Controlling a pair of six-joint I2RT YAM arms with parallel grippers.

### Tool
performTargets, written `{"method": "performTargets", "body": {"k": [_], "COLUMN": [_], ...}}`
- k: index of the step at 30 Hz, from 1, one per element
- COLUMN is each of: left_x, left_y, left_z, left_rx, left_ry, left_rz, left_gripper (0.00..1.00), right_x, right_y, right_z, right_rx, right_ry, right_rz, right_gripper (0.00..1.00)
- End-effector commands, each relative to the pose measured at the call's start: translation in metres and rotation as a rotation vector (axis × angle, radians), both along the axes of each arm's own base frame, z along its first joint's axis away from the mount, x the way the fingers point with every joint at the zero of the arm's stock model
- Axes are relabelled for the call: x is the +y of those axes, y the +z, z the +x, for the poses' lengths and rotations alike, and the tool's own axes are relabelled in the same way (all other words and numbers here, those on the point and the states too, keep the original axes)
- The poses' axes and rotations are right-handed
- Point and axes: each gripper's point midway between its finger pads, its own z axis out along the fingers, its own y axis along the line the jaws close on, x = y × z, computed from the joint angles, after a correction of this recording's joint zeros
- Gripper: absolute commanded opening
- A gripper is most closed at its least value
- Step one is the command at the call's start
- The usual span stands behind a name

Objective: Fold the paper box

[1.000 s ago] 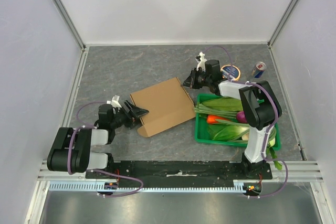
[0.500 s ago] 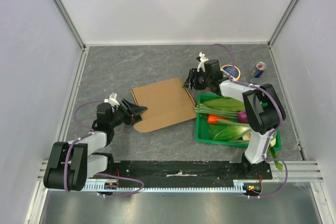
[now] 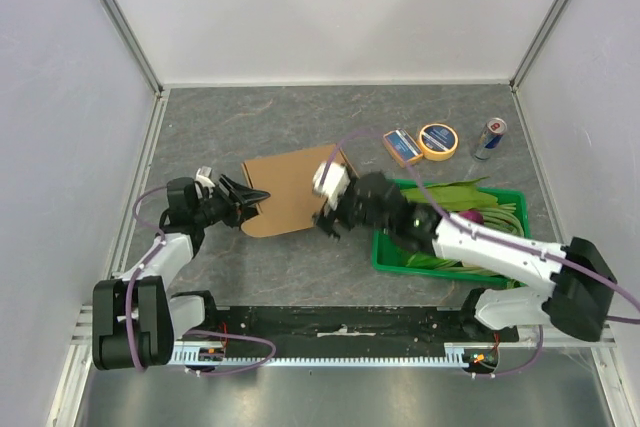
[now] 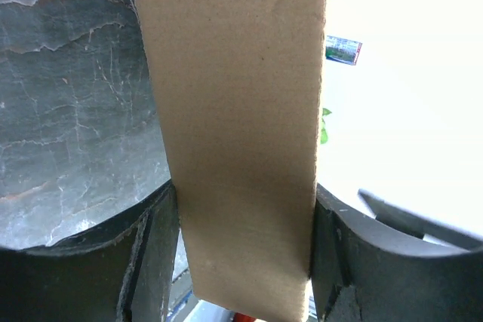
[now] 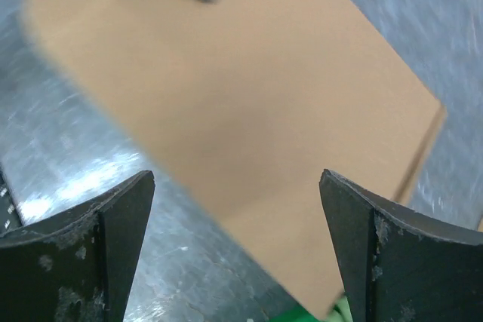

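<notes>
The paper box point(image 3: 290, 190) is brown cardboard, its left end held up off the grey table, left of centre. My left gripper point(image 3: 249, 200) is shut on its left edge. In the left wrist view a strip of the cardboard point(image 4: 234, 111) fills the gap, touching both fingers of the left gripper point(image 4: 243, 213). My right gripper point(image 3: 327, 219) hangs open over the box's near right corner. In the right wrist view the right gripper point(image 5: 238, 186) has its jaws wide apart with nothing between them, and the box point(image 5: 241, 88) lies below.
A green crate point(image 3: 383, 248) of vegetables stands right of the box, under my right arm. Behind it lie a small blue-and-white packet point(image 3: 402, 146), a tape roll point(image 3: 438, 139) and a drink can point(image 3: 489, 137). White walls enclose the table.
My right gripper let go of the box's far right corner, opened wide and swung to its near right corner. The left gripper closed on the left edge, and the box shifted left.
</notes>
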Motion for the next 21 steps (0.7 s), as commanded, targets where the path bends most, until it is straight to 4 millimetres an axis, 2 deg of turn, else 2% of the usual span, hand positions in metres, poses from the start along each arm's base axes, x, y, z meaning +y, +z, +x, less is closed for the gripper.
{"method": "performTargets", "body": {"k": [1, 5, 7, 9, 13, 15, 16, 17, 19, 21], "left_x": [-0.007, -0.004, -0.002, -0.003, -0.004, -0.003, -0.003, -0.004, -0.004, -0.004], "left_y": [0.031, 0.034, 0.036, 0.038, 0.041, 0.043, 0.045, 0.047, 0.049, 0.050], "left_z": [-0.009, -0.018, -0.020, -0.023, -0.028, -0.030, -0.030, -0.031, -0.032, -0.033], "left_rx": [0.010, 0.053, 0.056, 0.068, 0.082, 0.087, 0.083, 0.081, 0.077, 0.077], "left_ry": [-0.100, -0.117, -0.115, -0.123, -0.139, -0.142, -0.144, -0.152, -0.157, -0.160], "left_rz": [-0.096, -0.106, -0.123, -0.148, -0.184, -0.202, -0.205, -0.213, -0.219, -0.221], "left_gripper": [0.38, 0.38, 0.38, 0.38, 0.37, 0.37, 0.37, 0.37, 0.37, 0.37], "right_x": [0.005, 0.026, 0.032, 0.036, 0.041, 0.045, 0.045, 0.050, 0.048, 0.051], "right_y": [0.003, -0.003, -0.010, -0.008, -0.010, -0.002, -0.008, -0.002, -0.006, 0.002], "right_z": [-0.021, -0.035, -0.038, -0.039, -0.033, -0.030, -0.030, -0.029, -0.022, -0.018], "right_rx": [-0.350, -0.450, -0.483, -0.535, -0.650, -0.698, -0.714, -0.757, -0.789, -0.844], "right_ry": [0.072, 0.137, 0.170, 0.146, 0.125, 0.094, 0.090, 0.088, 0.051, 0.024], "right_rz": [-0.134, -0.241, -0.301, -0.334, -0.411, -0.403, -0.422, -0.415, -0.457, -0.457], "right_gripper": [0.98, 0.98, 0.98, 0.98, 0.98, 0.98, 0.98, 0.98, 0.98, 0.98]}}
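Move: The left hand still grips the box by its left end; the box's middle lies about 10 cm to that hand's right, 3 cm farther out and a little lower. The empty right hand hovers near the box's near side, with the box's middle some 6 cm ahead, 5 cm left and 10 cm below. From the right hand, the vegetable tray is about 29 cm right and 2 cm ahead, the small blue packet 17 cm right and 21 cm ahead, both some 15 cm lower. The right hand, fingers staying wide open, swings quickly back about 5 cm and slightly left to clear the box's near side, then sinks about 4 cm and keeps edging left before easing a little forward and up, rolling some 45 degrees counter-clockwise as seen along its fingers so that they come to straddle the near long edge. Meanwhile the left hand keeps its grip on the left end, drawing the box back and lifting by a couple of centimetres each while it tilts about 10 degrees. ##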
